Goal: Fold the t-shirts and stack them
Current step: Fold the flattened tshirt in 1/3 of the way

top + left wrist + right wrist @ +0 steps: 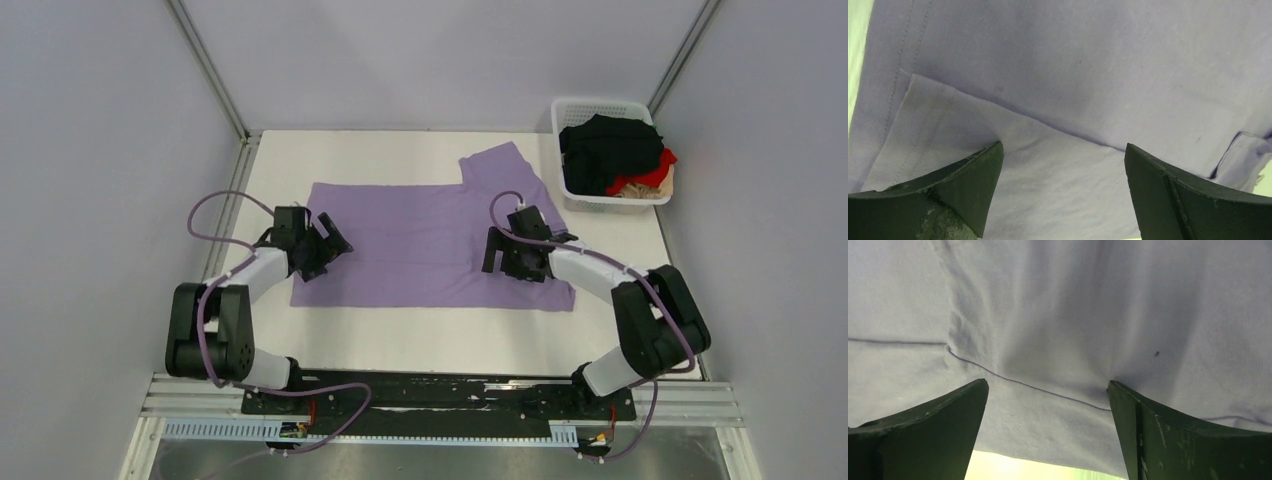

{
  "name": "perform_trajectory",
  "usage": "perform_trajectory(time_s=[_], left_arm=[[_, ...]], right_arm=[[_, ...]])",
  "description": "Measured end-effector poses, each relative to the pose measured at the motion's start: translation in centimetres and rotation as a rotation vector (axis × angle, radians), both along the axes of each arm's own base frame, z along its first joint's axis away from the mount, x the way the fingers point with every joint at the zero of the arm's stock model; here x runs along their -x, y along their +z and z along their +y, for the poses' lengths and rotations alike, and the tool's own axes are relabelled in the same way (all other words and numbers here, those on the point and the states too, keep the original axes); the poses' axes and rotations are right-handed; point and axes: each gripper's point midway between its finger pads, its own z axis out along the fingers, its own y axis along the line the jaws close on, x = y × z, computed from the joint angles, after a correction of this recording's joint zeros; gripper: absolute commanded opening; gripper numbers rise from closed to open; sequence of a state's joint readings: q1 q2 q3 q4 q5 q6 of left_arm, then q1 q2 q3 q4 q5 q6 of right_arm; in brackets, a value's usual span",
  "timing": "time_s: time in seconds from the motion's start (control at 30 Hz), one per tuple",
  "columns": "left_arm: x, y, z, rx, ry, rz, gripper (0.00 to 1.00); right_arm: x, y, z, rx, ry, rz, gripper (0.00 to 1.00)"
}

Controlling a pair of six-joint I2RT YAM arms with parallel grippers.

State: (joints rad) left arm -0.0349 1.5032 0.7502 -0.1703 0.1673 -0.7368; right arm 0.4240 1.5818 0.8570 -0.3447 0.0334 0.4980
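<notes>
A light purple t-shirt (420,240) lies partly folded on the white table, with one sleeve sticking out at the back right. My left gripper (335,243) is open and rests over the shirt's left end; in the left wrist view its fingers (973,175) straddle a folded layer of the purple cloth (1058,85). My right gripper (497,258) is open over the shirt's right part; in the right wrist view its fingers (1148,425) straddle purple cloth (1058,315) near a seam and the shirt's edge. Black, red and beige shirts (612,152) are piled in the basket.
A white plastic lattice basket (580,196) stands at the back right corner of the table. Grey walls close in on both sides and the back. A metal rail runs along the near edge behind the arm bases.
</notes>
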Motion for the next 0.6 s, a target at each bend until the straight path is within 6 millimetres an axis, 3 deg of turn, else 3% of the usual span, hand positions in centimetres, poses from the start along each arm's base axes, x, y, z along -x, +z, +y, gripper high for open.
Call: perform_trajectory(time_s=[0.2, 0.33, 0.6], left_arm=[[7.1, -0.2, -0.9, -0.002, -0.020, 0.047, 1.00], [10.0, -0.3, -0.9, -0.001, -0.015, 0.054, 1.00], [10.3, -0.4, -0.9, 0.005, 0.004, 0.071, 1.00]], right_arm=[[5.1, -0.1, -1.2, -0.050, -0.083, 0.103, 1.00], [7.4, 0.0, -1.2, -0.095, -0.124, 0.168, 1.00], [10.9, -0.1, -1.1, -0.115, -0.177, 0.292, 1.00]])
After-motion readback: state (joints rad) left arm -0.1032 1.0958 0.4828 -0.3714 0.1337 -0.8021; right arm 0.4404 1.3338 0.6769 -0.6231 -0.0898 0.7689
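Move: Both hands rest wide open on the purple t-shirt's folded near flap, taking it toward the table's near edge, straight back about 29 cm from the left hand and 26 cm from the right, roughly level. The t-shirt's middle lies some 22 cm right and 6 cm ahead of the left hand; from the right hand, it is 18 cm left and 9 cm ahead. The far sleeve is 34 cm straight ahead of the right hand. Still pressing the flap down with open fingertips, both hands drag the t-shirt straight back across the table about 10 cm, side by side. The left keeps its attitude and comes to rest first; the right goes on slowing, drifting slightly right while it tips some 15 degrees nearer to straight down and turns about 10 degrees clockwise. ##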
